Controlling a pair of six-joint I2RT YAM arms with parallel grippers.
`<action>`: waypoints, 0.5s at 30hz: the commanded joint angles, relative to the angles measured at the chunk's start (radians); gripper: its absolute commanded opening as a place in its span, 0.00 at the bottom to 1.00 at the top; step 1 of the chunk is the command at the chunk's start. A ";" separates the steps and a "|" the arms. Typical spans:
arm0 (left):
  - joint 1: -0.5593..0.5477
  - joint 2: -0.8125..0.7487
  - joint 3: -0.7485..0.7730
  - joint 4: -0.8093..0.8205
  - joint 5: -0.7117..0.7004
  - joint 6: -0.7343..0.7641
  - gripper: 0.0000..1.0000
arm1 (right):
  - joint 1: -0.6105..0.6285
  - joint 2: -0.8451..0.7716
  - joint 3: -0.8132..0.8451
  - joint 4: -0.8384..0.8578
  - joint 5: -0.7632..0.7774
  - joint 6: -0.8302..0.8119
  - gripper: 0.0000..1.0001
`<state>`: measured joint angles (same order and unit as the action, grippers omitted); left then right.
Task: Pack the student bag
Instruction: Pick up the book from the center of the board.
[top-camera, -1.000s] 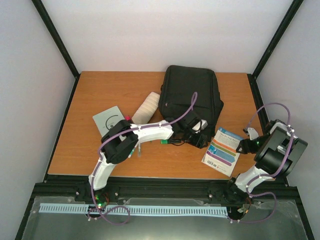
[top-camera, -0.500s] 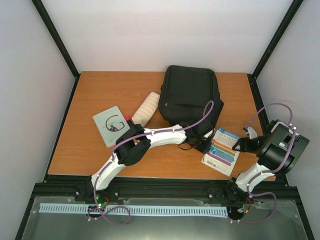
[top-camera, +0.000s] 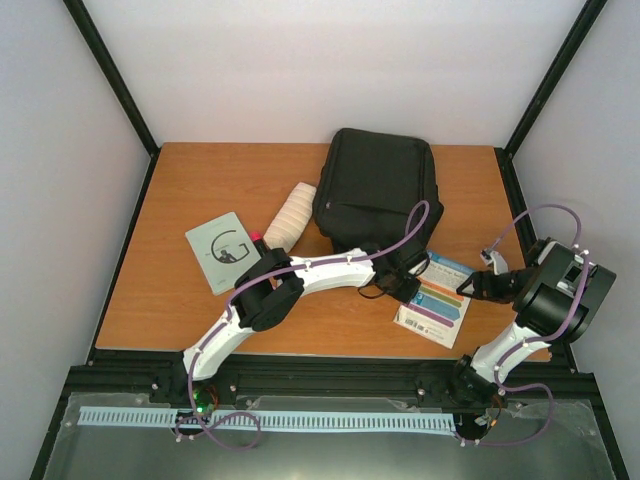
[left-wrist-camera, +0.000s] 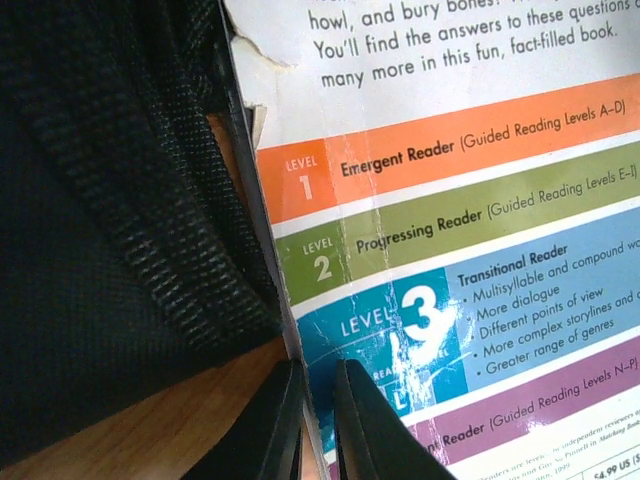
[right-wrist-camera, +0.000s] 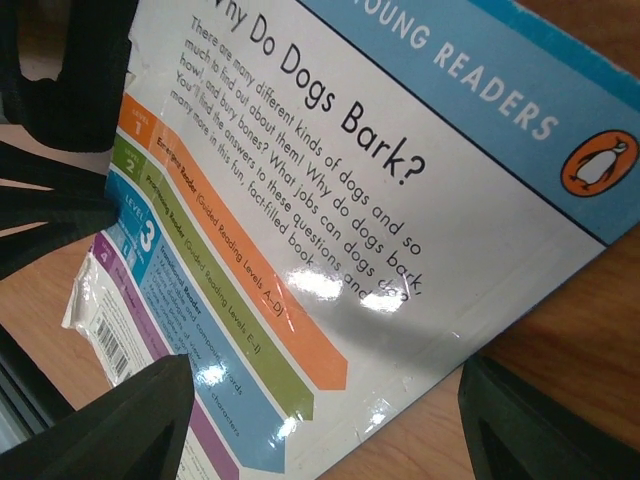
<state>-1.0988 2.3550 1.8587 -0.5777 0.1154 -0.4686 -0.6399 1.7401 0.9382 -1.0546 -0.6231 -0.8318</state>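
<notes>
The student bag (top-camera: 375, 190), a black fabric backpack, lies at the back middle of the table; its woven fabric (left-wrist-camera: 100, 200) fills the left of the left wrist view. A thin reader book (top-camera: 435, 300) with coloured level bands lies just right of the bag's near corner. My left gripper (top-camera: 405, 285) is shut on the book's (left-wrist-camera: 480, 200) left edge, the cover pinched between its fingers (left-wrist-camera: 285, 420). My right gripper (top-camera: 487, 285) hovers open at the book's (right-wrist-camera: 330, 200) right side, fingers (right-wrist-camera: 130, 420) spread wide, holding nothing.
A beige rolled cloth (top-camera: 292, 215) lies left of the bag, with a small pink item (top-camera: 255, 237) at its near end. A grey notebook (top-camera: 220, 250) lies further left. The wooden table (top-camera: 330, 320) ends at a black frame rail.
My left gripper has come down and closed on the book's left edge. The book has slid a little left. My right gripper has edged in toward the book.
</notes>
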 joint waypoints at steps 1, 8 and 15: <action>-0.001 0.082 -0.004 -0.050 0.011 -0.009 0.11 | 0.022 -0.011 0.037 -0.070 -0.144 -0.082 0.74; -0.001 0.084 -0.023 -0.027 0.044 -0.017 0.12 | 0.022 -0.077 0.139 -0.212 -0.299 -0.158 0.73; -0.001 0.057 -0.066 0.051 0.125 -0.028 0.14 | 0.022 -0.095 0.172 -0.239 -0.354 -0.153 0.72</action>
<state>-1.0954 2.3592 1.8473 -0.5297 0.1658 -0.4770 -0.6254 1.6554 1.0981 -1.2438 -0.8852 -0.9550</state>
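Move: The left hand already pinches the left edge of the book, whose middle lies about 6 cm to its right, level with it fore and aft, and a centimetre or so lower. The black backpack's middle is roughly 26 cm ahead and 8 cm left of that hand, and the pencil case some 20 cm ahead and 30 cm left. From the open right hand, the book's middle is about 8 cm left, 2 cm back and 3 cm below. The right hand, open and close against the book's right side, comes away from it, rising about 8 cm and reaching some 4 cm forward with a slight drift to the left, while its fingertips swing forward and up by roughly 15 degrees and stay wide apart. The left hand keeps its pinch on the book's left edge low over the table, almost in place, easing only about a centimetre to the right late on. ##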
